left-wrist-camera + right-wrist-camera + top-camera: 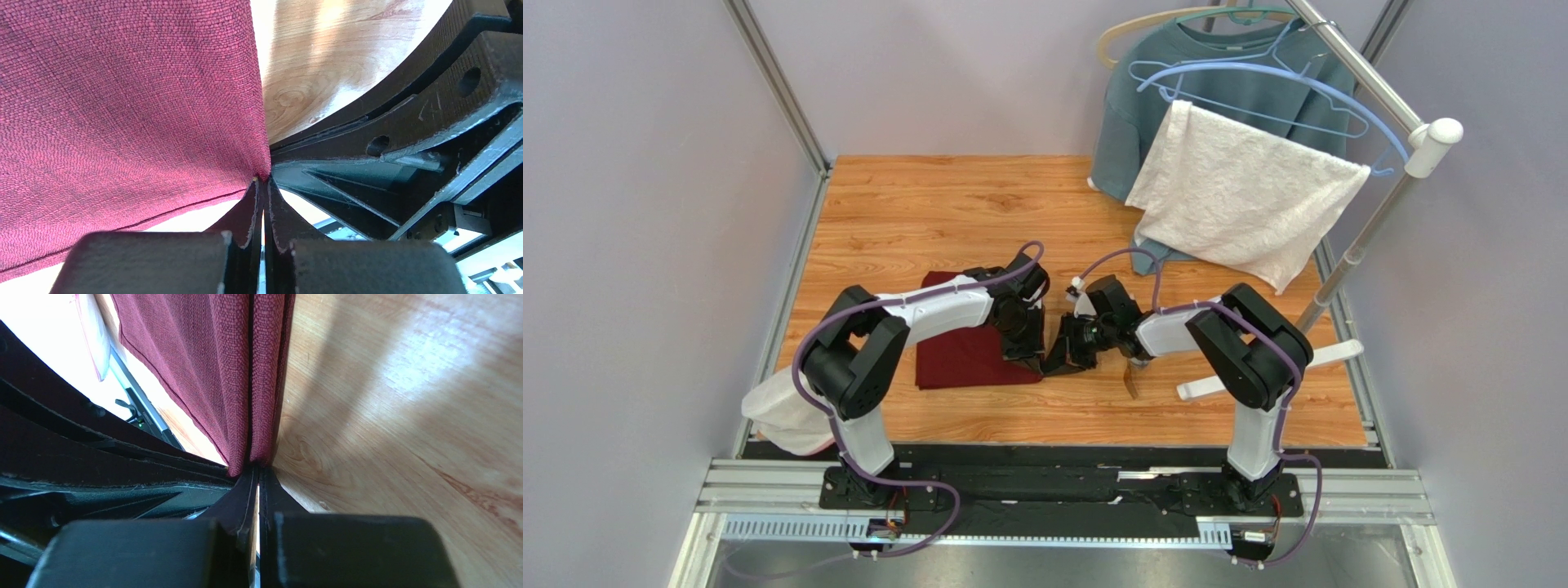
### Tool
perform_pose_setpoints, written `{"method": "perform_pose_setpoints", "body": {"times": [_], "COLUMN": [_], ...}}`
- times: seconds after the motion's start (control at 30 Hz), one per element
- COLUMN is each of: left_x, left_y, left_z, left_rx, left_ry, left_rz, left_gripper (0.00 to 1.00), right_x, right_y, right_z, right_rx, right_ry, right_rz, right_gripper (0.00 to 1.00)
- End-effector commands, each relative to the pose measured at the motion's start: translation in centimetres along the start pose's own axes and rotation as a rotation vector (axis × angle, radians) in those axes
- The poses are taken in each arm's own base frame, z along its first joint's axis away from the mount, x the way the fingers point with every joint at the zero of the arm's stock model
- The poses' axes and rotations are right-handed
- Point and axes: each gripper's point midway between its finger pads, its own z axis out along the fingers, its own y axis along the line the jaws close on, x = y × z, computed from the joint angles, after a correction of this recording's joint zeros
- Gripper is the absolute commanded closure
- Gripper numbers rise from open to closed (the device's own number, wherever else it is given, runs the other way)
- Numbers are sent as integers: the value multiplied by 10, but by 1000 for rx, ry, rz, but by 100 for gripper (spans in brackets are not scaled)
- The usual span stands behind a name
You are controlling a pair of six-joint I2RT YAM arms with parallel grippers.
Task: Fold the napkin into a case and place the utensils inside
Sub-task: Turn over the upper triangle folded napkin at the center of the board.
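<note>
The maroon napkin (pixel 965 353) lies folded on the wooden table (pixel 916 221), left of centre. Both grippers meet at its right edge. My left gripper (pixel 1028 353) is shut on a corner of the napkin (pixel 123 110), with the cloth drawn to a point at the fingertips (pixel 264 182). Right beside it, my right gripper (pixel 1060 358) is shut on a doubled edge of the napkin (pixel 245 367), pinched at the tips (pixel 256 470). A slim golden-brown utensil (pixel 1130 382) lies on the table under the right arm.
A clothes rack (pixel 1369 233) stands at the back right, holding a white towel (pixel 1247 196), a grey-blue sweatshirt (pixel 1130 116) and hangers. Its white foot (pixel 1271 370) lies beside the right arm. A white cloth (pixel 781 417) hangs off the table's left front edge.
</note>
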Motion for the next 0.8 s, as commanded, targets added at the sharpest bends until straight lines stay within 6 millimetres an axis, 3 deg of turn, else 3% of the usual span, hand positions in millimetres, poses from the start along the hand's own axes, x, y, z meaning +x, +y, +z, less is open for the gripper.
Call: {"method": "perform_pose_setpoints", "body": {"times": [0.0, 0.1, 0.13, 0.2, 0.23, 0.33, 0.5, 0.67, 0.77], "left_x": [1, -5, -10, -12, -18, -23, -30, -41, -53], "left_y": [-18, -9, -11, -14, -17, -22, -3, 45, 71], "left_z": [-1, -17, -29, -43, -56, -81, -112, -133, -144], "left_rx": [54, -11, 4, 24, 48, 126, 115, 130, 156], "left_ry": [9, -21, -48, -61, -92, -124, -192, -252, -290], "left_rz": [18, 53, 66, 74, 77, 70, 37, -82, -161], "left_gripper": [92, 79, 76, 70, 69, 69, 71, 68, 67], "right_x": [-7, -8, -10, -9, -11, -12, -17, -19, -15], "right_y": [5, -6, -10, -12, -10, 0, 17, 29, 21], "right_z": [-8, -21, -25, -35, -38, -38, -24, -8, -1], "right_rx": [14, 92, 110, 142, 134, 91, 21, -3, 34], "right_ry": [-25, -38, -44, -48, -50, -52, -41, -20, -3], "right_rz": [-36, -76, -121, -143, -159, -189, -222, -236, -218], "right_gripper": [96, 83, 72, 64, 57, 49, 46, 44, 44]}}
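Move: Both hands are shut on the folded napkin at its near right corner. From the left hand the napkin's middle lies about 7 cm ahead and 9 cm to the left, a couple of centimetres lower; from the right hand, some 7 cm ahead and 10 cm to the left, barely lower. To the right of the right hand, beneath its forearm, lie the wooden utensil, 13 cm off and 3 cm ahead, and the spoon, 14 cm off and 6 cm ahead. Both hands let go of the napkin's corner, the left fingers opening about a third and the right about half. The left then rises some 11 cm, swinging about 9 cm left and 5 cm forward over the napkin as its wrist tilts and turns slightly counter-clockwise. The right backs off about 3 cm to the right and rises a little, then returns leftward with its open fingers at the corner. ##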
